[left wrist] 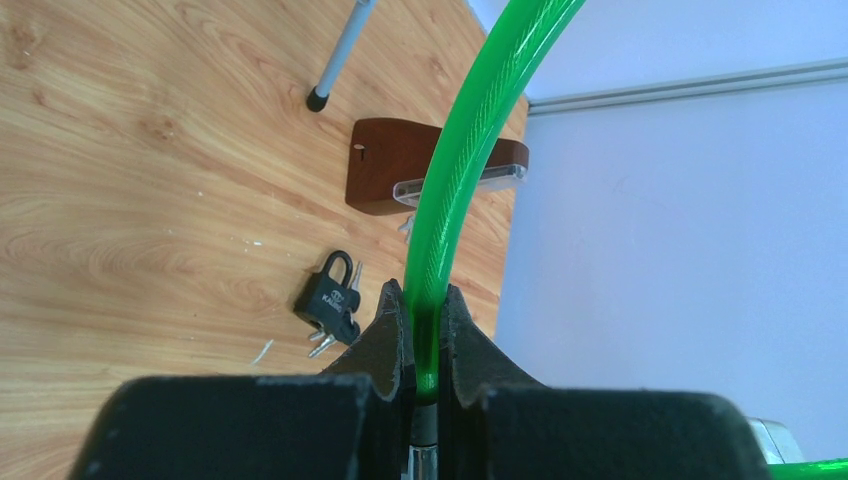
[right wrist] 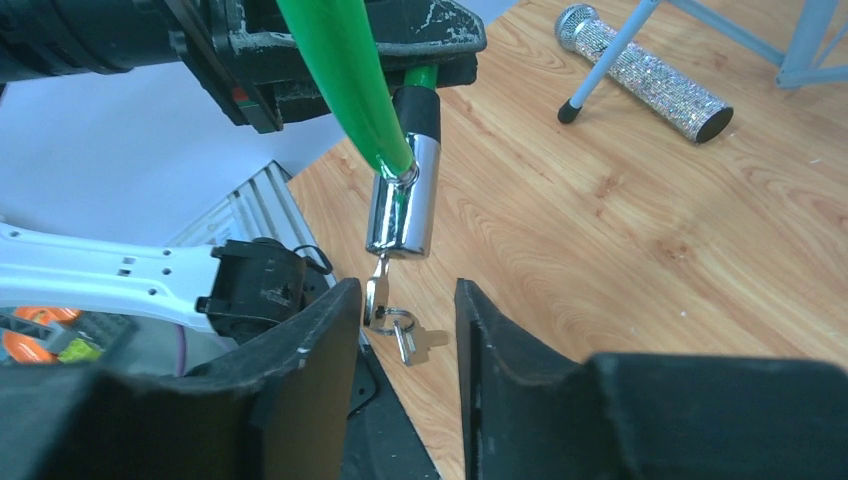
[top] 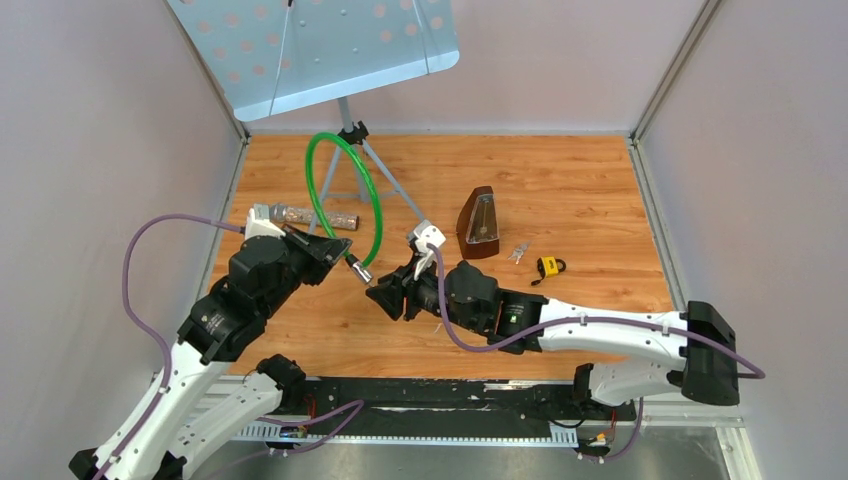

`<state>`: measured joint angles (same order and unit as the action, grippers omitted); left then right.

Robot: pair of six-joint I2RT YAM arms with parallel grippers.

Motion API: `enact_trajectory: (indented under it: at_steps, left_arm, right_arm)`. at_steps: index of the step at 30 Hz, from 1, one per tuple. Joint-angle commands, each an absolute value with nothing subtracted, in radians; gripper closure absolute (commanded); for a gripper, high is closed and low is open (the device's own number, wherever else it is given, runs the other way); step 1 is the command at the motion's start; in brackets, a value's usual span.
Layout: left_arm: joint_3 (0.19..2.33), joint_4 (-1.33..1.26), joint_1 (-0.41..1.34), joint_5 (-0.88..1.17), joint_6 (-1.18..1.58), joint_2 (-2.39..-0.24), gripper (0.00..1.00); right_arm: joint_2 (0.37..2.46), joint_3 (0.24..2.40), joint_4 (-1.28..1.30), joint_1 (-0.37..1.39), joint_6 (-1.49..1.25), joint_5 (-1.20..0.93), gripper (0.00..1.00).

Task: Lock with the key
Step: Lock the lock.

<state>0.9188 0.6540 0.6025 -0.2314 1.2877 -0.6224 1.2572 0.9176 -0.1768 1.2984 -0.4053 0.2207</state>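
A green cable lock (top: 318, 190) loops up from its chrome lock cylinder (right wrist: 402, 200). My left gripper (left wrist: 425, 320) is shut on the green cable (left wrist: 455, 170) just above that cylinder and holds it in the air. The key (right wrist: 377, 295) hangs from the cylinder's lower end, and a ring with a second key (right wrist: 405, 340) dangles from it. My right gripper (right wrist: 408, 300) is open, its fingers on either side of the key. The key lies close to the left finger (right wrist: 325, 320), with a wide gap to the other one. In the top view, the right gripper (top: 383, 295) sits just below the cylinder (top: 360, 270).
A music stand (top: 320, 45) stands at the back, its legs spreading over the wooden floor. A brown metronome (top: 480, 222), loose keys (top: 518, 252) and a small padlock (top: 549, 266) lie to the right. A glittery microphone (top: 300, 215) lies behind the left arm.
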Motion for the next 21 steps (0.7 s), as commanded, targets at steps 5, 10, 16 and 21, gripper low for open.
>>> enact_trajectory:
  at_steps: [5,10,16,21]
  left_arm:
    - [0.935,0.582,0.606,-0.227,1.312,-0.605,1.00]
    - [0.940,0.586,0.605,-0.255,1.296,-0.604,1.00]
    - [0.947,0.589,0.605,-0.305,1.264,-0.609,1.00]
    - [0.947,0.600,0.605,-0.351,1.242,-0.613,1.00]
  right_arm:
    - [1.320,1.015,-0.191,1.299,-0.327,0.231,0.82]
    - [1.308,0.991,-0.164,1.301,-0.316,0.229,1.00]
    - [1.251,0.889,-0.129,1.326,-0.170,0.194,1.00]
    - [1.162,0.792,-0.096,1.328,-0.139,0.147,1.00]
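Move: Just ahead of the right fingertips, the key juts from the lock's barrel, its bow about 2 cm left of the right hand and 1 cm forward, nearly level. The barrel is about 3 cm left and 3 cm forward; a spare key hangs some 2 cm below the bow. The padlock lies on the table, roughly 15 cm right, 3 cm back, 23 cm down. From the left hand, the key is about 6 cm back, 3 cm right, 3 cm lower. Easing about 1 cm left onto the key, the right hand shuts its half-open fingers and pinches it, pauses, then quickly draws it away from the barrel, down and right with some backward travel, about 4 cm. Its wrist rolls some 10 degrees counter-clockwise, looking along the fingers. The left hand keeps the green cable lock gripped nearly still. ##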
